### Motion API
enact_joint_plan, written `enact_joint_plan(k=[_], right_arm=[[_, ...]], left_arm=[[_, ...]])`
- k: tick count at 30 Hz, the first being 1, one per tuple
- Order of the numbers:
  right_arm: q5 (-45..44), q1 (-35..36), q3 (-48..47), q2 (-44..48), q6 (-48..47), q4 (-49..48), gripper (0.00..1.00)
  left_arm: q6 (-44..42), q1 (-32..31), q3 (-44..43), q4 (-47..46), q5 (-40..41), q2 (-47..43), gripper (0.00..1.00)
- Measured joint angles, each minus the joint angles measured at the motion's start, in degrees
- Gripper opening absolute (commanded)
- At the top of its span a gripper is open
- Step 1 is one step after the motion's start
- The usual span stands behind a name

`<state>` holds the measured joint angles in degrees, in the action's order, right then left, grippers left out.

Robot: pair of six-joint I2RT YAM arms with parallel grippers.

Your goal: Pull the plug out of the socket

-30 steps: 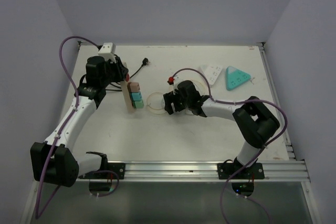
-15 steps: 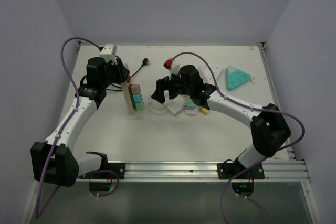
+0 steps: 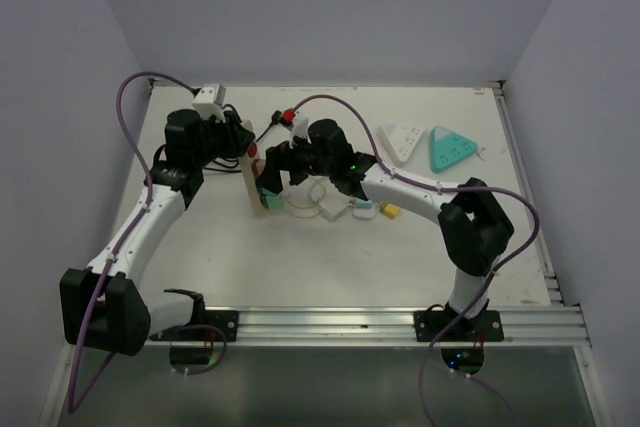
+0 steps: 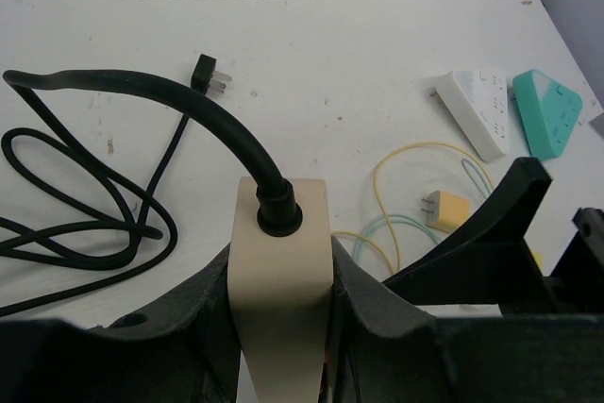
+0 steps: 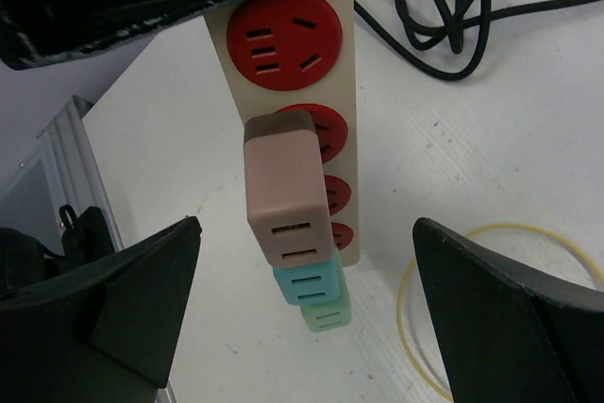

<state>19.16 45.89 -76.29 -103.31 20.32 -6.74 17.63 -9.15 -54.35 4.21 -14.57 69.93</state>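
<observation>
My left gripper (image 4: 281,282) is shut on a beige socket strip (image 4: 283,261) and holds it up on edge; a black cord (image 4: 189,106) enters the strip's end. In the right wrist view the strip (image 5: 344,92) shows red sockets, with a pink plug (image 5: 283,186), a blue plug (image 5: 307,282) and a green plug (image 5: 326,313) stuck in a row. My right gripper (image 5: 304,233) is open wide; its fingers stand either side of the plugs and touch none. From above, the right gripper (image 3: 278,169) is right beside the strip (image 3: 248,175).
Loose chargers with yellow and teal cables (image 3: 330,202) and a yellow plug (image 3: 388,211) lie just right of the strip. A white power strip (image 3: 402,140) and a teal triangular one (image 3: 452,147) sit at the back right. Black cord coils (image 4: 75,205) lie left.
My right arm has swung left from the loose cables to the strip, and its jaws have opened wide. The chargers it hovered over now lie uncovered. The left arm still grips the strip.
</observation>
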Motion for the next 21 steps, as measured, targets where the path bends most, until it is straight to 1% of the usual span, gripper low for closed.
enact_joint_plan(k=[5,10,14,17,18,20,21], right_arm=[[-1.3,1.1,-1.0,-3.3,0.3,-0.3,0.99],[-2.8,1.6,-1.6,-4.4,0.3,-1.2,0.99],[-4.0,1.6,-1.6,-4.4,0.3,-1.9,0.94],[-4.9,1.6,-1.6,-4.4,0.2,-1.9,0.84],[-5.1,1.6,-1.6,-4.4,0.2,-1.9,0.77],[-5.3,1.6,-1.6,-4.4,0.1,-1.9,0.7],[-5.6,1.6,-1.6,-4.4,0.0,-1.9,0.61]], left_arm=[[0.9,0.0,0.4,-0.4,-0.9,0.2,0.0],[1.3,0.0,0.6,-0.5,-1.7,0.5,0.0],[1.5,0.0,0.7,-0.6,-2.0,0.7,0.0],[1.8,0.0,0.7,-0.7,-2.0,0.8,0.0],[1.8,0.0,0.7,-0.7,-2.0,0.9,0.0],[1.9,0.0,0.7,-0.7,-1.9,1.2,0.0],[1.9,0.0,0.7,-0.7,-2.0,1.3,0.0]])
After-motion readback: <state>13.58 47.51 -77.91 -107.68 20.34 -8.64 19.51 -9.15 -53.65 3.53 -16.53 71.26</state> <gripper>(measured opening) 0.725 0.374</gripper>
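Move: The pink plug, still seated in the socket strip, lies between my open right fingers' reach: about 2 cm farther left, 1 cm back and 3 cm below my right hand. The blue plug sits some 3 cm farther back and 4 cm lower than the pink one, directly in line with it. The empty red socket is about 3 cm ahead, 5 cm left and 1 cm above my right hand. From my left hand the pink plug is roughly 6 cm back, 4 cm right and 7 cm down. I sink my wide-open right hand about 2 cm while easing it 1.5 cm left, so the fingers straddle the pink plug, then slide about 1 cm forward and begin closing, to roughly three-quarters open, without a clear grip yet. My left hand keeps its hold on the strip's corded end, drifting about 1 cm down and slightly right. ##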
